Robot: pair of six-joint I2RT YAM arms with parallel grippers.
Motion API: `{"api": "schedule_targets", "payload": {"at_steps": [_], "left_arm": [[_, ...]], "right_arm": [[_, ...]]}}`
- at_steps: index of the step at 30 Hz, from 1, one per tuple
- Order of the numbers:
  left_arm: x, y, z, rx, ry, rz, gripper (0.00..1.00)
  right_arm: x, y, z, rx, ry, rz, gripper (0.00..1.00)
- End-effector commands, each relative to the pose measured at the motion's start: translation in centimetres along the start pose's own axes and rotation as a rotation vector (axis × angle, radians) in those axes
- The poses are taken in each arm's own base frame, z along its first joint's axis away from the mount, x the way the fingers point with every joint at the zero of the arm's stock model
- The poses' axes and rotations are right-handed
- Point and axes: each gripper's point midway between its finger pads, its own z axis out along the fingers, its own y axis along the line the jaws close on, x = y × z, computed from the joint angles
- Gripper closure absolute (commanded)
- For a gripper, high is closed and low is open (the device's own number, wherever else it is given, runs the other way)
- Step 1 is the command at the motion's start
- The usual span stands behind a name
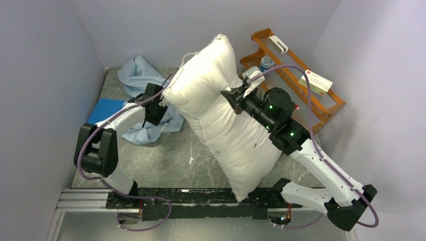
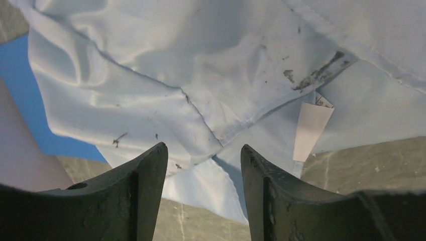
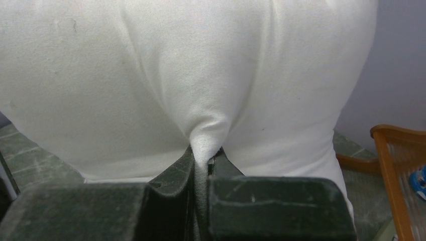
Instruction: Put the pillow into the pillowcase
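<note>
The big white pillow [image 1: 221, 113] stands tilted, its low corner near the table's front edge and its top reaching the back wall. My right gripper [image 1: 232, 95] is shut on a pinch of the pillow [image 3: 201, 75] cloth, a fold squeezed between its jaws [image 3: 205, 153]. The pale blue pillowcase [image 1: 143, 80] lies crumpled on the table to the left, partly under the pillow. My left gripper [image 1: 156, 108] hovers over the pillowcase [image 2: 166, 90], jaws open with nothing between its fingertips [image 2: 203, 150]. A hem with dark smudges and a white tag [image 2: 311, 128] show in the left wrist view.
A bright blue flat mat [image 1: 104, 110] lies by the left wall, partly under the pillowcase. An orange wooden rack [image 1: 296, 75] with small items stands at the back right. Grey walls close in on three sides. Marbled table surface [image 1: 166, 160] shows in front.
</note>
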Motion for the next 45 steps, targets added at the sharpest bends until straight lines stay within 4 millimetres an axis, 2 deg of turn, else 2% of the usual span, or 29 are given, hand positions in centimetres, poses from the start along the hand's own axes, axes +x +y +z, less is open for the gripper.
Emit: {"api": "schedule_targets", "payload": {"at_steps": [1, 7, 16, 21, 23, 27, 31, 34, 36, 37, 40, 42, 45], "left_arm": [[-1.0, -0.6, 1.4, 0.036, -0.062, 0.134, 0.39], [-1.4, -1.2, 2.5, 0.051, -0.065, 0.193, 0.4], [0.9, -1.6, 3.1, 0.041, -0.007, 0.301, 0.41], [0.8, -1.9, 2.7, 0.063, -0.04, 0.324, 0.4], [0.7, -1.4, 2.8, 0.029, -0.034, 0.341, 0.41], [0.2, -0.4, 3.7, -0.055, -0.049, 0.379, 0.45], [0.1, -1.3, 4.8, -0.043, -0.059, 0.393, 0.48], [0.3, -1.2, 5.2, -0.076, -0.06, 0.409, 0.5], [0.1, -0.8, 5.2, -0.1, -0.073, 0.405, 0.54], [0.0, -0.6, 5.2, -0.115, -0.079, 0.4, 0.59], [-0.5, 0.1, 5.0, -0.156, -0.084, 0.384, 0.87], [-1.5, 0.7, 4.1, -0.18, -0.109, 0.35, 0.94], [-3.5, 2.8, 1.5, -0.263, -0.173, 0.261, 0.95]], "right_arm": [[0.7, -1.3, -1.6, 0.068, 0.022, -0.012, 1.0], [1.4, -1.9, -2.0, 0.105, 0.034, -0.016, 1.0], [1.1, -2.5, -2.3, 0.133, 0.026, -0.031, 1.0], [1.6, -2.5, -1.9, 0.138, 0.036, -0.031, 1.0], [1.8, -2.6, -1.8, 0.139, 0.04, -0.031, 1.0], [1.6, -2.7, -2.0, 0.145, 0.034, -0.034, 1.0], [1.5, -3.0, -2.2, 0.159, 0.03, -0.041, 1.0], [1.4, -3.1, -2.4, 0.169, 0.029, -0.045, 1.0], [1.3, -3.1, -2.5, 0.17, 0.025, -0.044, 1.0], [1.2, -3.1, -2.5, 0.17, 0.023, -0.043, 1.0], [1.2, -3.1, -2.3, 0.165, 0.024, -0.041, 1.0], [1.2, -2.7, -2.3, 0.148, 0.028, -0.037, 1.0], [1.2, -1.5, -2.1, 0.08, 0.026, -0.017, 1.0]]}}
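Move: The pillowcase hem my left fingers are about to shut on lies some 2 cm ahead of them and 5 cm below, straight in line; its white label sits about 7 cm to the right and 4 cm ahead. The blue folder is some 21 cm left and 5 cm ahead. The lifted pillow's middle is roughly 27 cm right, 5 cm back and 10 cm higher. From my right hand, the hem is about 28 cm left, 8 cm ahead and 36 cm down. I sink my open left hand about 5 cm, easing a little forward, into the pillowcase hem, turning the wrist clockwise and rolling its left side up, each by 15 to 20 degrees; then I shut the fingers and pinch the cloth. Meanwhile my right hand keeps its grip on the raised pillow and carries it a couple of centimetres to the right. ##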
